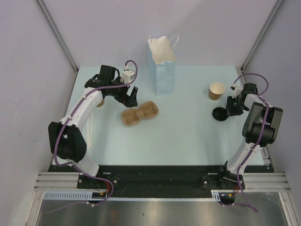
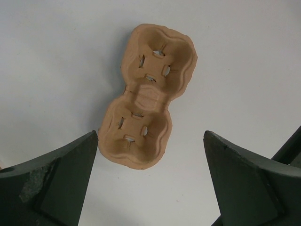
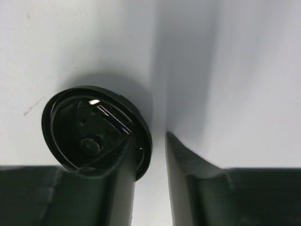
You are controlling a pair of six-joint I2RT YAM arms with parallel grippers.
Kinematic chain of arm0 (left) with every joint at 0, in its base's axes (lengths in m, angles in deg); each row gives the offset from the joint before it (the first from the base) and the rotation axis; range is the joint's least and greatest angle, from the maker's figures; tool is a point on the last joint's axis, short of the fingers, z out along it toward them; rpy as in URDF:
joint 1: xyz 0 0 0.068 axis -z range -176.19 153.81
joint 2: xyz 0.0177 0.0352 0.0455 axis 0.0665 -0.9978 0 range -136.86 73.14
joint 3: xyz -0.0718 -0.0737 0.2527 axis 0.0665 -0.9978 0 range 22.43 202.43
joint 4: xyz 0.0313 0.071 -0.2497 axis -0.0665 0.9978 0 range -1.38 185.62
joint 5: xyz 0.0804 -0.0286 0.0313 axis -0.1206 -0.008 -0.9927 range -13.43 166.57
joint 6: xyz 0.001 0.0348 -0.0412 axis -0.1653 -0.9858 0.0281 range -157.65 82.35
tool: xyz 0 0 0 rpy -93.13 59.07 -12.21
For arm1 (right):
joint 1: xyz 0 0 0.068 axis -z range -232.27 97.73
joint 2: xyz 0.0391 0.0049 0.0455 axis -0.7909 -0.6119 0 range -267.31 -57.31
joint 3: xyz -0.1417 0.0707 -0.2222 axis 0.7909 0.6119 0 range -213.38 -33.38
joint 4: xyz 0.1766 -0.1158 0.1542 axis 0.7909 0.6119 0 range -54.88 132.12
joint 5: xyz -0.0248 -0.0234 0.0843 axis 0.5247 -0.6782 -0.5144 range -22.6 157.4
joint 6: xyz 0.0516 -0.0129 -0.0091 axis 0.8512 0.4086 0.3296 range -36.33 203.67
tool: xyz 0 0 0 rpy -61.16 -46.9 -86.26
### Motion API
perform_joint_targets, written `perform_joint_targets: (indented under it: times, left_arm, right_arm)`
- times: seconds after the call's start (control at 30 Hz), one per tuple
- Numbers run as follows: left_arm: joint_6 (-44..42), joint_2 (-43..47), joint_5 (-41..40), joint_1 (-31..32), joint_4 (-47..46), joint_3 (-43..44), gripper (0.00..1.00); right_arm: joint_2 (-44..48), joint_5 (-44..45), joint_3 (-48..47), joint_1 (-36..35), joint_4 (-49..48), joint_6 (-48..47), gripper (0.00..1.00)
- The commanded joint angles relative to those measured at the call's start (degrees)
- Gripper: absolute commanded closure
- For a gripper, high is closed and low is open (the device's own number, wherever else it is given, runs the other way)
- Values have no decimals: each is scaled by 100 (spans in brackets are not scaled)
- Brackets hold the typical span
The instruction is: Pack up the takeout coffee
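Note:
The takeout coffee stands in two parts at the right of the table: the tan paper cup (image 1: 217, 90) upright and uncovered, and its black lid (image 1: 221, 113) flat on the table a little nearer. My right gripper (image 1: 230, 110) is low at the lid's right edge. In the right wrist view one finger overlaps the lid (image 3: 89, 127). The other finger stands off its rim with a strip of table showing between, so the right gripper (image 3: 151, 139) is open and grips nothing. My left gripper (image 1: 130, 96) hangs wide open and empty.
The brown pulp two-cup carrier (image 1: 140, 113) lies flat left of centre, just beyond the left gripper (image 2: 150, 136), its two cups (image 2: 150, 89) empty. A tall light-blue paper bag (image 1: 162, 66) with white handles stands open at the back centre. Walls close in the table (image 1: 188, 141).

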Motion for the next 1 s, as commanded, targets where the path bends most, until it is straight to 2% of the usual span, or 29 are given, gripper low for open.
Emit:
perform_joint_targets:
  times: [0.0, 0.07, 0.17, 0.27, 0.37, 0.4, 0.5, 0.53, 0.7, 0.97]
  left_arm:
    - [-310, 33, 1, 94, 74, -34, 1]
    - [-556, 77, 9, 164, 206, -51, 1]
    - [-1057, 209, -262, 410, 294, -235, 4]
    - [-1453, 218, -684, 753, 198, -517, 13]
    - [-1700, 131, -992, 1087, -21, -728, 25]
    - [-1813, 104, -1019, 1227, -161, -807, 32]
    - [-2181, -115, -949, 1412, -312, -799, 48]
    - [-2288, -203, -888, 1430, -312, -764, 50]
    - [-3017, -712, -299, 1448, -198, -448, 49]
    - [-3545, -1126, -132, 1448, -505, -315, 50]
  right_arm:
    - [217, 160, -36, 53, -75, -280, 47]
    - [428, 151, -28, 62, 22, -376, 37]
    - [973, 177, -54, 62, 216, -482, 29]
    - [1465, 98, -54, 9, 383, -465, 26]
    - [1940, -173, -54, -175, 480, -263, 26]
    - [2037, -340, -54, -245, 532, -158, 25]
    - [2319, -876, -54, -640, 638, 316, 26]
    - [2363, -1086, -54, -746, 664, 544, 26]
    - [2389, -1448, -10, -1440, 735, 888, 26]
    - [2293, -1712, 86, -1590, 743, 924, 26]
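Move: The brown cup tray is centred about 5 cm right, 1 cm ahead and 17 cm below the left hand; the lidded cup stands some 20 cm left and 9 cm ahead of that hand, the paper bag 20 cm ahead and 19 cm right. From the right hand the tray lies about 51 cm left and 2 cm back, the black lid's middle 4 cm left at its own depth, the spare cup 7 cm left and 10 cm ahead. Bring the left gripper down about 10 cm and rightward over the tray's waist, easing slightly back, turning some 35 degrees clockwise and closing the fingers to about half, without gripping yet. Meanwhile open the right fingers off the lid's rim, lift straight up, then swing left towards the tray, the fingertips tilting up forward. ##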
